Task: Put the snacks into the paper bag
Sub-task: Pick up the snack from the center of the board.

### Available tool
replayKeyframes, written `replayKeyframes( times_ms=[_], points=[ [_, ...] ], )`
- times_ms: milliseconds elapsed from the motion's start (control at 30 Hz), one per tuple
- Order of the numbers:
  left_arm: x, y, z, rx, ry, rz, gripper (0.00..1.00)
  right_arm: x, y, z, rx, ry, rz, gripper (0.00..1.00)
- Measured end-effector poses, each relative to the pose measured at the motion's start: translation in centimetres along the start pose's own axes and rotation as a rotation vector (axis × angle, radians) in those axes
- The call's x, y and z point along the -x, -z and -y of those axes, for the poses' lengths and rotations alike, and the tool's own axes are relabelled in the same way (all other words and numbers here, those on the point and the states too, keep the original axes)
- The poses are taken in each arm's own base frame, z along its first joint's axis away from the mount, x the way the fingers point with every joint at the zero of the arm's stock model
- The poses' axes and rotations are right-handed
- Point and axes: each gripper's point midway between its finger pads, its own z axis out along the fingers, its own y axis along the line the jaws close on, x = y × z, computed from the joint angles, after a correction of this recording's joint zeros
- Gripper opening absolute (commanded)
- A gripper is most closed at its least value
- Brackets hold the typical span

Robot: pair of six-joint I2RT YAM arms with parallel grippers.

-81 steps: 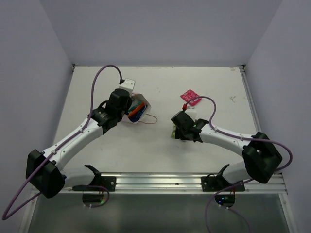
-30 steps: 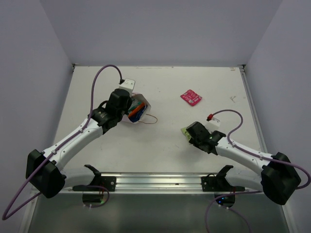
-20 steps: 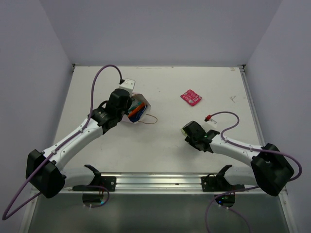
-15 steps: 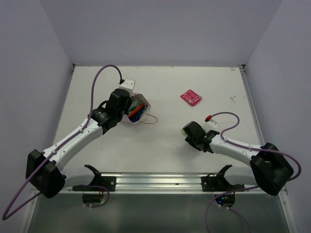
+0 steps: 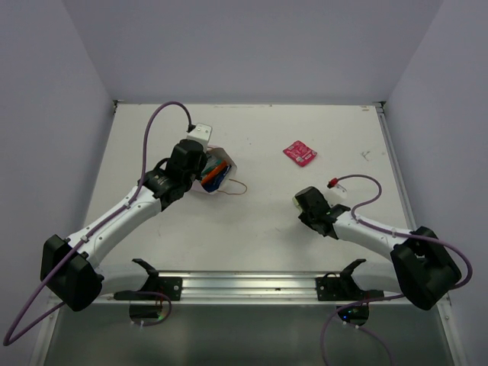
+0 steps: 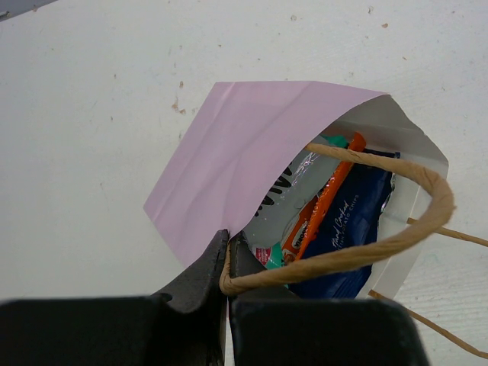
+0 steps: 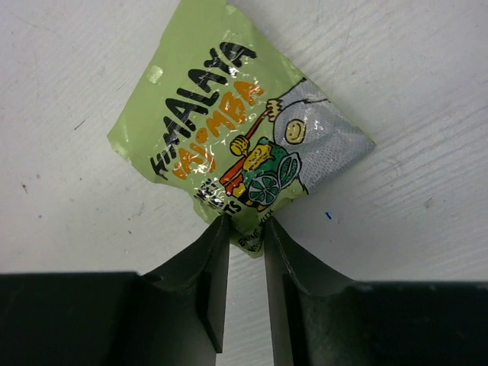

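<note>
The pale pink paper bag (image 6: 236, 152) lies on its side with its mouth open. My left gripper (image 6: 227, 240) is shut on its tan string handle (image 6: 366, 248). Inside it lie an orange packet (image 6: 328, 202), a dark blue one (image 6: 354, 229), a silver-grey one (image 6: 286, 191) and a teal one (image 6: 278, 258). A yellow-green packet (image 7: 229, 130) lies flat on the table. Its near corner sits between the fingers (image 7: 213, 259) of my right gripper (image 7: 246, 229), which stand a little apart. In the top view, the bag (image 5: 217, 171) is left of centre, with a pink-red packet (image 5: 299, 152) further back.
A second string handle (image 5: 238, 187) trails from the bag onto the white table (image 5: 252, 229). Grey walls close off the back and both sides. A metal rail (image 5: 252, 286) runs along the near edge by the arm bases.
The right gripper's jaws have narrowed around the corner of the yellow-green packet, and the right arm shifted slightly to the right. The left arm and the bag have not moved.
</note>
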Motion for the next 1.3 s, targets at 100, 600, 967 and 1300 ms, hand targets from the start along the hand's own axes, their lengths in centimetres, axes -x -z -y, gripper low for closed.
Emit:
replayKeyframes(
  times_ms=[100,600,967,1300],
  points=[
    [0.0,0.0,0.0,0.000,0.000,0.000,0.00,0.1,-0.2,0.1,-0.009,0.019,-0.008,0.13],
    [0.0,0.0,0.0,0.000,0.000,0.000,0.00,0.4,-0.3,-0.3,-0.021,0.232,-0.045,0.00],
    [0.0,0.0,0.0,0.001,0.000,0.000,0.00,-0.6,2.1,-3.1,0.195,0.463,-0.137,0.00],
    [0.0,0.0,0.0,0.000,0.000,0.000,0.00,-2.7,3.0,-5.7,0.345,0.614,-0.180,0.00]
  ],
)
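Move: Just ahead of the right fingers, its near corner already between them on the board, the green snack has its middle about 3 cm ahead, 2 cm to the right and 1 cm below. The pink snack lies some 20 cm ahead, nearly in line; the paper bag is about 23 cm to the left, 12 cm ahead and 8 cm above the fingers. From the left hand, the green snack lies roughly 28 cm right, 6 cm back and 19 cm below. Closing on the green snack's near corner, the right fingers first stay low and edge forward barely 1 cm. The hand then rises about 2 cm and carries the pinched snack some 6 cm left, towards the bag, turning about 40 degrees counter-clockwise; the fingers end fully shut at the snack's very edge. The left hand keeps still, holding the bag's rim. ##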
